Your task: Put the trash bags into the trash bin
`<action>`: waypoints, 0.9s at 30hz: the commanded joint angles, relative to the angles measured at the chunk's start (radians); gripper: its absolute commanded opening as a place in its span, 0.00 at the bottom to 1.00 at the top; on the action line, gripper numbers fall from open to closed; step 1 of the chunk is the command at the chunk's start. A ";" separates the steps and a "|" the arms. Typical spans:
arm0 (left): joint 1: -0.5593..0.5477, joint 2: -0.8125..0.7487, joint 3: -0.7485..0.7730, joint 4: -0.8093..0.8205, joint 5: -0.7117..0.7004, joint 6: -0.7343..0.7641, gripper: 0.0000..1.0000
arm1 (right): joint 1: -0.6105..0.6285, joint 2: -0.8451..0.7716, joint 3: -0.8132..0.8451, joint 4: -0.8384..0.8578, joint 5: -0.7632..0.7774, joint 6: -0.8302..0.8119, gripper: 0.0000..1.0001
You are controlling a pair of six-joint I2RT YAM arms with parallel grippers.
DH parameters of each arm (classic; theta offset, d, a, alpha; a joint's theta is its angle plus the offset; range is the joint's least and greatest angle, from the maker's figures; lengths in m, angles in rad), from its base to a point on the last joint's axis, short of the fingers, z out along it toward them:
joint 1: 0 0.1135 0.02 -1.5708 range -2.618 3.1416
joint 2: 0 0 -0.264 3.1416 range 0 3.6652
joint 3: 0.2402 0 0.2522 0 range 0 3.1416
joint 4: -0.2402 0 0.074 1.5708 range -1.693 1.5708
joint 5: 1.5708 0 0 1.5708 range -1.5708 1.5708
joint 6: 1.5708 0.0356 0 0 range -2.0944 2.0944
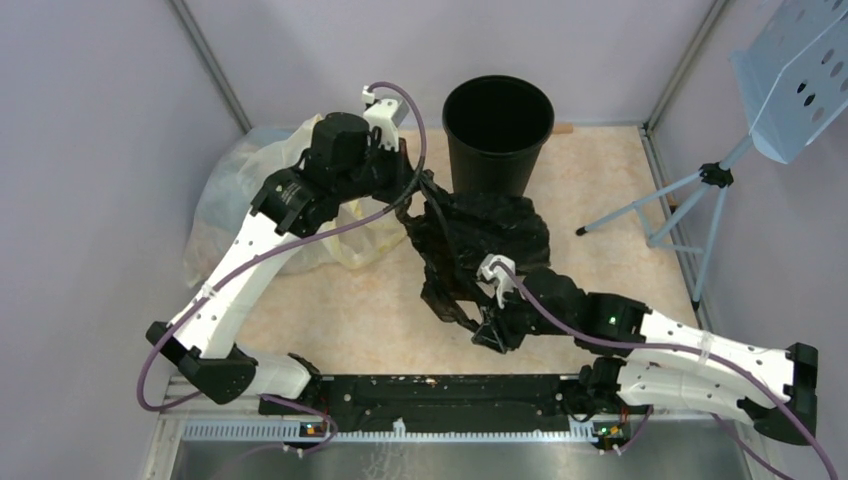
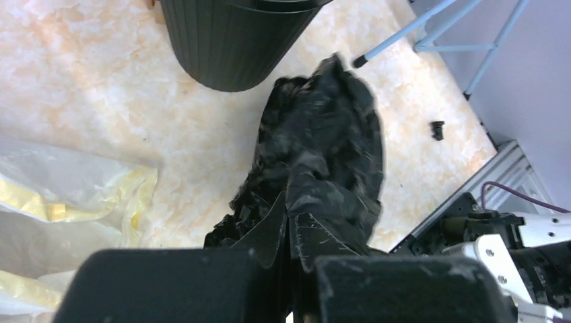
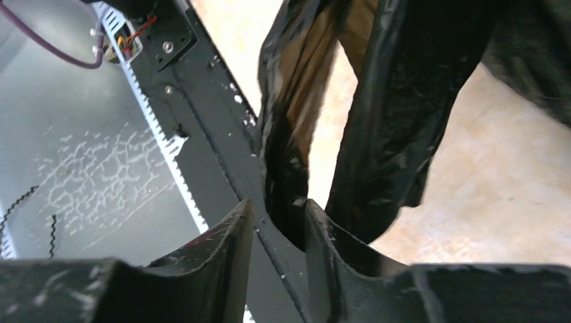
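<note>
The trash bin (image 1: 497, 130) stands upright and open-mouthed at the back of the table; its ribbed side (image 2: 229, 40) fills the top of the left wrist view. The black trash bag (image 1: 480, 235) lies crumpled in front of the bin and is stretched between both arms. My left gripper (image 1: 415, 185) is shut on the bag's upper end, its fingertips (image 2: 291, 222) pinching the plastic (image 2: 323, 134). My right gripper (image 1: 490, 335) is at the bag's near end. Its jaws (image 3: 277, 205) stand apart, and a loop of the bag (image 3: 384, 121) drapes over the right finger.
A big translucent pale-yellow bag (image 1: 250, 200) lies at the left behind my left arm, also seen in the left wrist view (image 2: 67, 195). A light-blue stand on tripod legs (image 1: 700, 190) is at the right. The black base rail (image 1: 440, 390) runs along the near edge.
</note>
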 commanded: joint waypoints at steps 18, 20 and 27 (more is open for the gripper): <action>0.007 -0.130 -0.023 -0.039 0.052 -0.015 0.00 | -0.065 -0.123 0.233 -0.258 0.721 0.351 0.86; 0.006 -0.143 -0.051 -0.038 0.062 -0.016 0.00 | -0.159 -0.113 0.208 -0.250 0.679 0.401 0.88; 0.006 -0.223 -0.173 0.003 0.109 -0.038 0.00 | -0.507 -0.117 -0.030 0.004 0.277 0.618 0.89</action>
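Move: The black trash bag's right-hand end, which the right hand goes for, lies about 20 cm ahead of it, 11 cm to its right and slightly lower; the bag's loop is still between its partly open fingers. The trash bin is some 35 cm ahead of that hand and 2 cm to its right. From the left hand, which holds the bag's upper end, the bin is about 15 cm ahead, 19 cm to the right and 22 cm down; the clear bag lies 30 cm left, 9 cm ahead. The right fingers let go of the bag's loop, opening wide as the hand lifts. It arcs about 13 cm forward and 11 cm right, up roughly 9 cm and then half down again, its wrist swinging some 60 degrees clockwise, to come close to the bag's right-hand end. The left hand keeps its pinch and draws the bag back about 5 cm, away from the bin. ##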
